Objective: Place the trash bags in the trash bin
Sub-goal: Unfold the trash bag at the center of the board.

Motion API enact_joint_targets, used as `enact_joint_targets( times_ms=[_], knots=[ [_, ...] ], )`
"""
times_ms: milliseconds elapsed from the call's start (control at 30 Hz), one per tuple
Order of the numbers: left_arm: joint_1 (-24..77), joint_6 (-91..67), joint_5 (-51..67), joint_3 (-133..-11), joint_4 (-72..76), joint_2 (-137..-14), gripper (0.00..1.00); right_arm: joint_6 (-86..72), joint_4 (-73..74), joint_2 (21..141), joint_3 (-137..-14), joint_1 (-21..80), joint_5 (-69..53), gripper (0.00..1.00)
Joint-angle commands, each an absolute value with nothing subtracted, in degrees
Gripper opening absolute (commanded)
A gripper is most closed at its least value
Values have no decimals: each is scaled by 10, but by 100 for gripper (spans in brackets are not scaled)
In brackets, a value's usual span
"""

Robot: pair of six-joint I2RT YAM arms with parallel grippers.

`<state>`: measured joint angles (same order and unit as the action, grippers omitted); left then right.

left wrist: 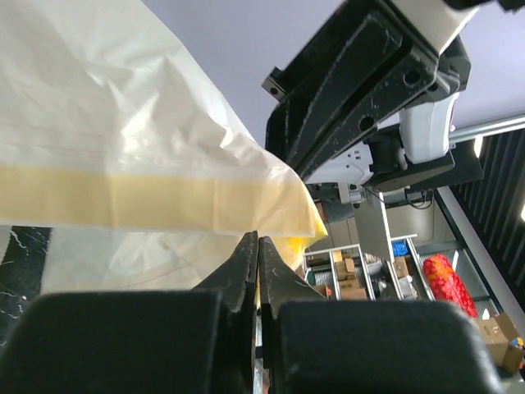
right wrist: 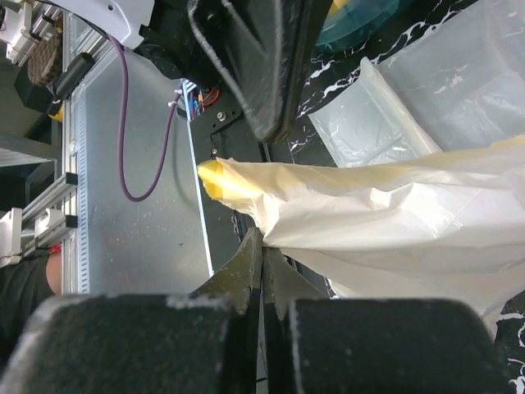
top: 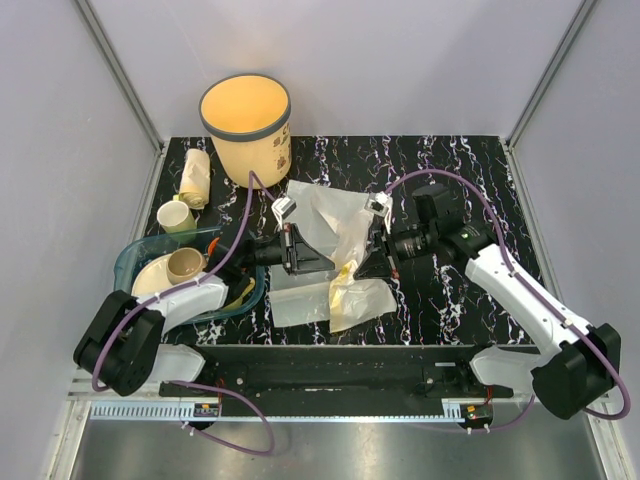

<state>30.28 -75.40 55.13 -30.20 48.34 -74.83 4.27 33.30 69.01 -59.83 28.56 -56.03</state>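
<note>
The trash bin (top: 245,120) stands upright at the back left, its mouth open. Crinkly whitish trash bags (top: 335,215) lie spread over the middle of the dark marbled table, and a yellow-tinted one (top: 350,292) hangs between my two grippers. My left gripper (top: 322,258) is shut with its tips (left wrist: 257,238) empty beside the lower edge of that bag (left wrist: 123,148), just under its yellow band. My right gripper (top: 356,268) faces it from the right. Its jaws (right wrist: 263,236) are shut on a gathered fold of the same bag (right wrist: 394,205).
A teal dish tray (top: 135,262) holding a bowl and a cup (top: 186,265) sits at the left by my left arm. A cream cup (top: 175,215) and a pale roll (top: 195,178) lie behind it. A flat clear bag (top: 295,302) lies near the front edge.
</note>
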Motion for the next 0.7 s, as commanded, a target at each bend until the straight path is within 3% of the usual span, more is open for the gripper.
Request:
enact_joint_targets(
  times_ms=[0, 233, 367, 400, 667],
  knots=[
    [287, -759, 547, -292, 519, -730, 0, 70, 355, 657, -600, 287, -564, 0],
    [293, -759, 556, -290, 536, -720, 0, 75, 363, 644, -596, 287, -560, 0],
    [327, -739, 563, -327, 524, -722, 30, 71, 354, 660, -601, 287, -572, 0],
    [332, -737, 562, -331, 524, -726, 33, 69, 348, 661, -604, 287, -574, 0],
    [355, -744, 553, -352, 546, -751, 32, 65, 343, 671, -611, 287, -584, 0]
  ],
)
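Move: The bag's free yellow corner is about 3 cm to the right of the left gripper and 2 cm nearer the base, roughly level; the right gripper's tips, pinching the bag, stand some 5 cm to the right and 2 cm back. The trash bin is about 28 cm ahead and 16 cm left, the orange cup 9 cm ahead and 24 cm left, lower down. From the right gripper the corner is about 3 cm left, 1 cm back and 2 cm higher. Ease the shut left gripper barely a centimetre forward and left, then swing it back, up and right, nearly 3 cm along each, opening the fingers partway to bring the bag's yellow corner between them without closing. Keep the right gripper pinching the bag below that corner, drawing it about 1 cm back. ##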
